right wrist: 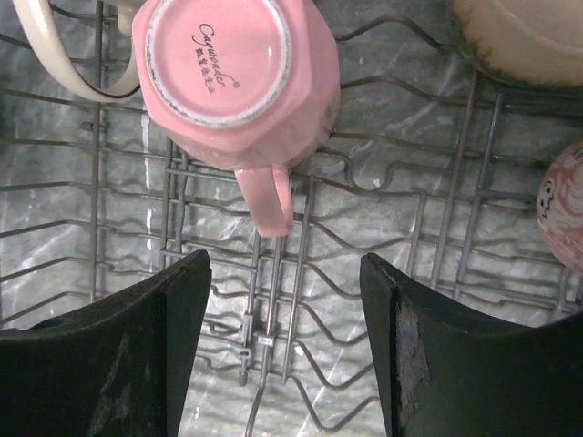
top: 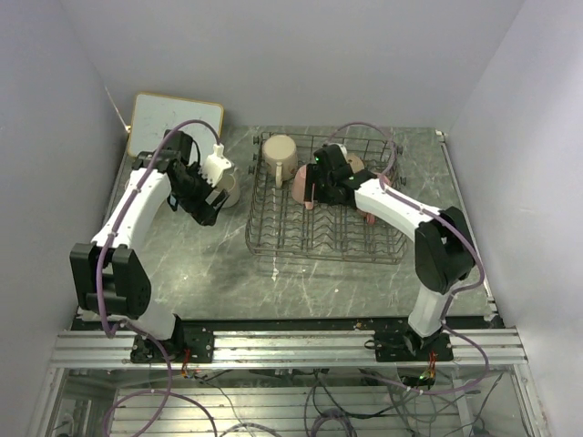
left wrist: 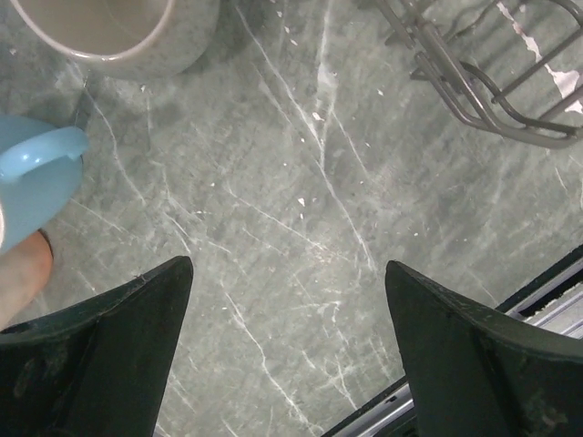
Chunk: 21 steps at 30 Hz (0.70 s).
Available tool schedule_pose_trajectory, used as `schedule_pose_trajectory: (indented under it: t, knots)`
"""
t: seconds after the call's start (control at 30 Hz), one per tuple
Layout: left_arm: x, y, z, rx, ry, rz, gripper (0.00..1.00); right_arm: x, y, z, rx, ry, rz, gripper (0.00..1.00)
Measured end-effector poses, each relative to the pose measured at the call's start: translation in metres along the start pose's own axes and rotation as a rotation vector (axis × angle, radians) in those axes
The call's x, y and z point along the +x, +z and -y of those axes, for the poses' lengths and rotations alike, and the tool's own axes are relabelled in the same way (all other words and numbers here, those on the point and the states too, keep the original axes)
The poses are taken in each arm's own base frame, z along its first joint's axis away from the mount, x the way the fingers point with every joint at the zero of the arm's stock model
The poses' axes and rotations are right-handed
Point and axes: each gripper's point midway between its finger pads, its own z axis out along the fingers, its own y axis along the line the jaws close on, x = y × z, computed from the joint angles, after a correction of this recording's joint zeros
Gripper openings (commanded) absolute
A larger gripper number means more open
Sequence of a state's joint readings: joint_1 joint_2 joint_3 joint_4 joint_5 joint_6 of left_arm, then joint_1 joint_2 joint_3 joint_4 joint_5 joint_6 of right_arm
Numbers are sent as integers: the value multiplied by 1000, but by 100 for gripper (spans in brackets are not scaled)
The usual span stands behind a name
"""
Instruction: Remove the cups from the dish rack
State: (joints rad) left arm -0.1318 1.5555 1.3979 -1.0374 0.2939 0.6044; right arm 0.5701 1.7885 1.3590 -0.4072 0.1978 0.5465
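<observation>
Seen from above, the dark wire dish rack [top: 364,248] stands mid-table. A pale pink cup [right wrist: 237,82] lies bottom-up in it, its handle [right wrist: 269,196] pointing at my right gripper [right wrist: 284,259]. That gripper is open just short of the handle, with only rack wires between its fingers. Also in the rack are a cream cup [top: 280,155], a beige cup [right wrist: 519,36] and a dark pink-red cup [right wrist: 565,205]. My left gripper [left wrist: 287,264] is open over bare table left of the rack, holding nothing. A light blue cup [left wrist: 36,177] and a cream-grey cup [left wrist: 118,32] stand on the table beside it.
A framed whiteboard [top: 175,123] leans at the back left corner. The rack's near-left corner [left wrist: 492,82] shows to the right of the left gripper. Side walls close in the table on both sides, and an aluminium rail [top: 291,346] runs along the near edge.
</observation>
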Motion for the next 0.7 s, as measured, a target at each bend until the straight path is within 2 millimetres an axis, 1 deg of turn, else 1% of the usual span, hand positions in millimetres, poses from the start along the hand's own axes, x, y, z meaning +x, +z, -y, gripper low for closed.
schedule_pose_trajectory:
  t: [0.07, 0.23, 0.37, 0.47, 0.6, 0.67, 0.7]
  knots:
    - [3, -3, 5, 5, 9, 7, 100, 2, 9, -1, 10, -23, -6, 64]
    - [8, -18, 18, -1, 34, 45, 100, 7, 31, -9, 30, -80, -8, 58]
    - [14, -23, 25, 3, 40, 47, 100, 16, 49, -11, 56, -117, -17, 52]
    - [17, -26, 30, 9, 40, 44, 100, 20, 58, -9, 85, -139, -21, 45]
    - [21, -33, 35, 2, 44, 55, 100, 24, 67, -6, 119, -159, -16, 35]
    - [22, -37, 37, -5, 48, 64, 100, 25, 68, -5, 134, -169, -11, 28]
    - [22, -38, 38, -8, 49, 67, 100, 25, 68, -6, 139, -173, -7, 23]
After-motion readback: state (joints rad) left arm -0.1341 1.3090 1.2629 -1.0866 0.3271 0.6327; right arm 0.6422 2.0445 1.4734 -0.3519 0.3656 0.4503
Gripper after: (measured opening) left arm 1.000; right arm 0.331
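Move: The pink cup hangs upside down in the rack about 7 cm ahead of the right hand, 3 cm left and 7 cm below, its handle turned back towards the hand. The cream cup stands some 7 cm farther out than the pink cup and 7 cm left of it; the tan cup is about 11 cm ahead of the hand and 8 cm right. From the left hand the pink cup lies roughly 13 cm ahead, 26 cm right and 11 cm down. Right hand sinks about 6 cm, easing forward-left, and closes on the pink cup's handle; left backs off 5 cm. ##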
